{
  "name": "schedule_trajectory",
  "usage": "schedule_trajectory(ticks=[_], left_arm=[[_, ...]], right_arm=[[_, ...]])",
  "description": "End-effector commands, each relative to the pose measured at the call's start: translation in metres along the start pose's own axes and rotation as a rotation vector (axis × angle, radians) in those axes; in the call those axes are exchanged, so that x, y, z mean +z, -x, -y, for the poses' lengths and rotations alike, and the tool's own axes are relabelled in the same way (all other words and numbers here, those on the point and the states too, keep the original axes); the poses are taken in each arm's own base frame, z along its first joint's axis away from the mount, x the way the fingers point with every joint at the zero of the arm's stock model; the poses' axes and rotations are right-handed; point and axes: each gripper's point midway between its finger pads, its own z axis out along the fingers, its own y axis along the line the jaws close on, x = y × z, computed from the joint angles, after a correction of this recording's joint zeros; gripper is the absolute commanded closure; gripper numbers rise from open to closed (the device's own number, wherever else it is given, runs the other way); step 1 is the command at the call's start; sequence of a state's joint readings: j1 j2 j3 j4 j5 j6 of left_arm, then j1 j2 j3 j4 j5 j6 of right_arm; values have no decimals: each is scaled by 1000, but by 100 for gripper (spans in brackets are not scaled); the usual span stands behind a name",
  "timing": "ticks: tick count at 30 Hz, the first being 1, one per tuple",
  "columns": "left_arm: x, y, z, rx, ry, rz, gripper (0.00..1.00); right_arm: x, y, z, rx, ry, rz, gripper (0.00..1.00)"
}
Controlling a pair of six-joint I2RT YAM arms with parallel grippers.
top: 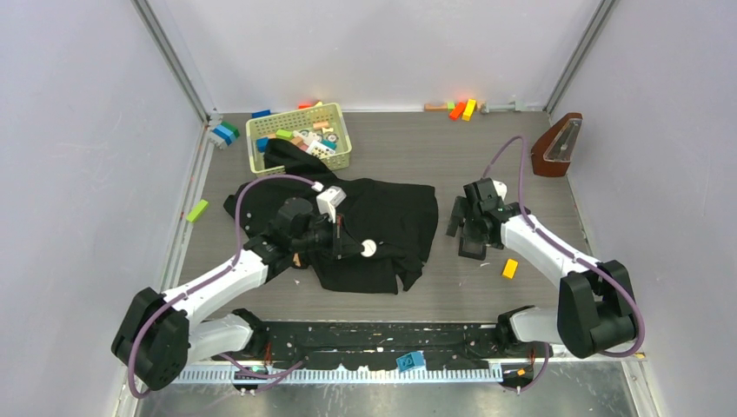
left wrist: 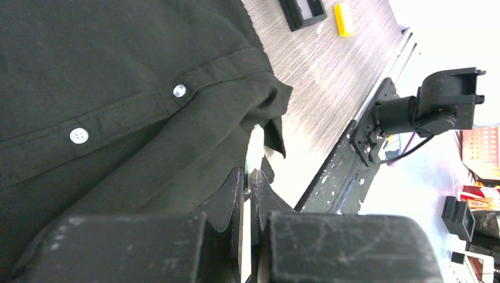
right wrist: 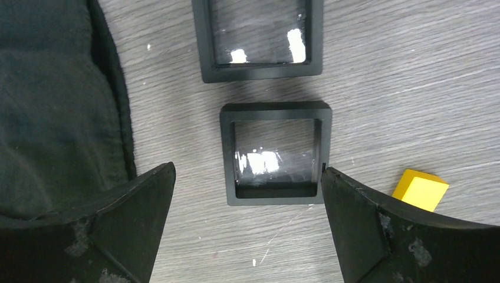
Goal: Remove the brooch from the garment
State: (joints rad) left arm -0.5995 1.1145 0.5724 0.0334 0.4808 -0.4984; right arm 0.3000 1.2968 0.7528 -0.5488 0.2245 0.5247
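The black garment lies crumpled in the middle of the table, and two white buttons show on its placket. My left gripper rests over the cloth, shut on a thin whitish disc that is seen edge-on at the fingertips. In the top view the disc is a small white round spot. No orange-red brooch can be made out in any view. My right gripper hangs open just right of the garment's edge, its fingers empty above a small black square frame.
A second black frame lies beyond the first, and a yellow block sits to their right. A yellow basket of toy blocks stands behind the garment. A brown metronome is at the back right, and a green block lies at the left.
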Motion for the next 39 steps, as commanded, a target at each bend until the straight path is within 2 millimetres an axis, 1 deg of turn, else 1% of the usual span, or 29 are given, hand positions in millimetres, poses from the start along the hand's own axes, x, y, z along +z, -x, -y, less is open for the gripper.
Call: schedule_trajectory(ticks=[1, 2, 8, 11, 15, 19, 23, 29, 34, 38, 39], left_arm=[[-1, 18, 23, 50, -117, 79, 100], [-2, 18, 24, 50, -118, 78, 100], [-5, 15, 25, 48, -125, 81, 100], [-6, 15, 26, 47, -132, 80, 100], [-7, 15, 28, 48, -138, 82, 100], [-7, 15, 28, 48, -138, 81, 100], [-7, 14, 29, 49, -141, 79, 100], [-6, 14, 28, 47, -143, 73, 100], [-6, 13, 28, 49, -142, 73, 100], [-4, 12, 28, 47, -145, 66, 100], [-3, 12, 28, 45, -148, 63, 100]], right_arm=[[0, 12, 12, 31, -73, 44, 0], [2, 10, 16, 38, -96, 33, 0], [12, 0, 17, 54, -108, -27, 2], [13, -1, 20, 72, -122, -35, 3], [14, -1, 20, 75, -121, -40, 4], [16, -3, 18, 75, -116, -54, 7], [15, -5, 13, 84, -83, -69, 11], [11, -3, 4, 102, -30, -66, 24], [4, -1, -7, 116, 33, -67, 33], [-10, -1, -25, 123, 150, -84, 40], [-16, -3, -34, 124, 203, -97, 42]])
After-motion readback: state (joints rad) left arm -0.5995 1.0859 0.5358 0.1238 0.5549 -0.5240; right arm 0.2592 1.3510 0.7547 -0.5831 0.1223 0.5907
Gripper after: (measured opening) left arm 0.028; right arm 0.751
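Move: The near black box, with its clear window, lies nearly under the wide-open right hand, roughly 2 cm to its right, 1 cm back and 4 cm below. A second black box sits about 7 cm beyond it; the yellow block is some 11 cm right and 6 cm back of the hand, and the garment's right edge about 7 cm to the hand's left. From the left hand, the near box is some 28 cm right, 5 cm ahead and 12 cm below. The right hand sinks about 2.5 cm, easing some 2 cm right and 1 cm back over the near box, then closes its fingers by about a quarter and pinches the black upper frame by its left and right sides. Still gripping, it swings back left about 2 cm, starts to rise and rolls its left side up slightly, while the left hand keeps hold of the round white brooch and lifts it barely more than 1 cm. ##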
